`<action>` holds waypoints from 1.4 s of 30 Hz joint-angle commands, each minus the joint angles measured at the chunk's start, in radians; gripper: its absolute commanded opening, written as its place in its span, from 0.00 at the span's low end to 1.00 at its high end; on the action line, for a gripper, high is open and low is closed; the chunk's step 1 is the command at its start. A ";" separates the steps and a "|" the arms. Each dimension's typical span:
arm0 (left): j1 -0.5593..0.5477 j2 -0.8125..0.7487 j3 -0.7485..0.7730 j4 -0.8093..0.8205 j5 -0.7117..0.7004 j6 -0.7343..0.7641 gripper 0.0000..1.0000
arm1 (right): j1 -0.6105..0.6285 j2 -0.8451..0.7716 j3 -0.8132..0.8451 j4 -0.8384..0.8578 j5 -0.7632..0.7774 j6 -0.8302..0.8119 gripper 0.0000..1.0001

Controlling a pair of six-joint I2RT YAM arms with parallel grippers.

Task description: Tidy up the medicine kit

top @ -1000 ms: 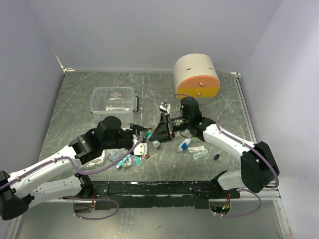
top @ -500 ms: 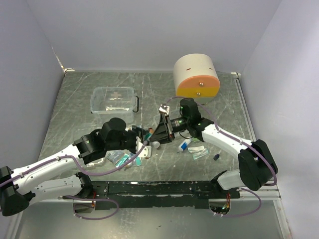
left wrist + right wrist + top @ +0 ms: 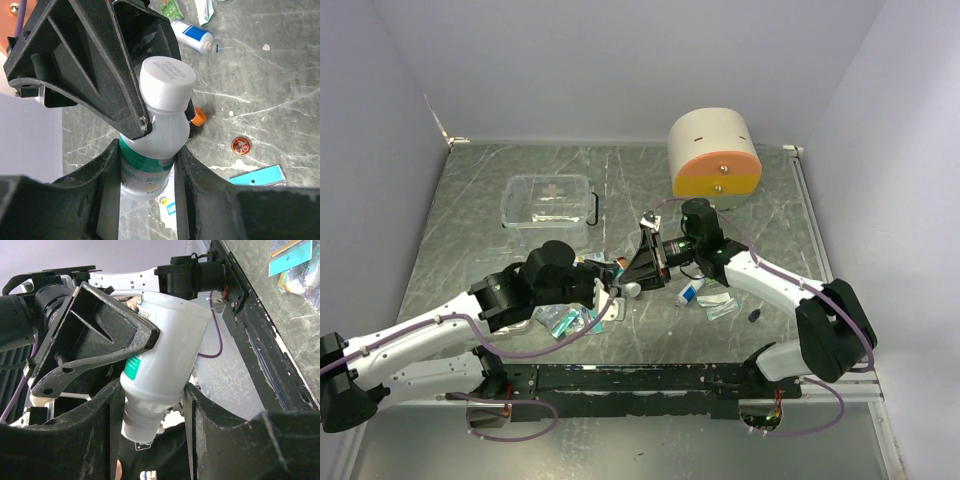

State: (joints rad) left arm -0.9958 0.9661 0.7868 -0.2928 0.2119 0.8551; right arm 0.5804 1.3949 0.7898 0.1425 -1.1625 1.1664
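A white bottle (image 3: 159,145) with a green label and a white cap hangs above the table between both arms. My right gripper (image 3: 152,405) is shut on it near its neck (image 3: 150,410). My left gripper (image 3: 147,165) is closed on the labelled body, with a finger on each side. In the top view the two grippers meet at mid-table, the left gripper (image 3: 608,288) facing the right gripper (image 3: 645,262). The medicine kit (image 3: 548,200), a clear box with a black handle, stands at the back left, apart from both arms.
A beige cabinet (image 3: 713,153) with an orange front stands at the back right. Loose items lie under the arms: a blue-and-white tube (image 3: 688,293), teal packets (image 3: 565,320), a green packet (image 3: 722,306), a red round tin (image 3: 240,145) and a small dark piece (image 3: 754,315).
My left gripper has stayed at the bottle and its jaws have narrowed round the bottle's body. The right gripper has kept its hold and barely moved.
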 commanded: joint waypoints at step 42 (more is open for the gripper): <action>0.568 0.443 0.520 -0.257 -0.455 -1.159 0.39 | -0.267 -0.250 0.244 -0.450 0.551 -0.561 0.70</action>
State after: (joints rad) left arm -0.4858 1.3106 1.2358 -0.3969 -0.2630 -0.2192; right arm 0.3141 1.1755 1.0554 -0.3134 -0.6395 0.6262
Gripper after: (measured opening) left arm 0.506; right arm 0.701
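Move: Both hands grip the white medicine bottle between them. From the left hand the clear storage box lies about 26 cm ahead, 17 cm to the left and 15 cm below; the bandage packet is some 10 cm ahead and 7 cm left, the brown bottle 9 cm ahead and 2 cm right, both 19 cm down. From the right hand the divided tray lies about 18 cm ahead, 13 cm right and 20 cm below. Open the right fingers to let go of the white bottle, then draw that hand clear, forward and to the right, some 15 cm, rising towards the divided tray before sinking slightly. Keep the left grip; ease left at first, then swing the bottle quickly forward and left, somewhat up, towards the storage box, turning counter-clockwise about 80 degrees until the fingers point forward and down. ##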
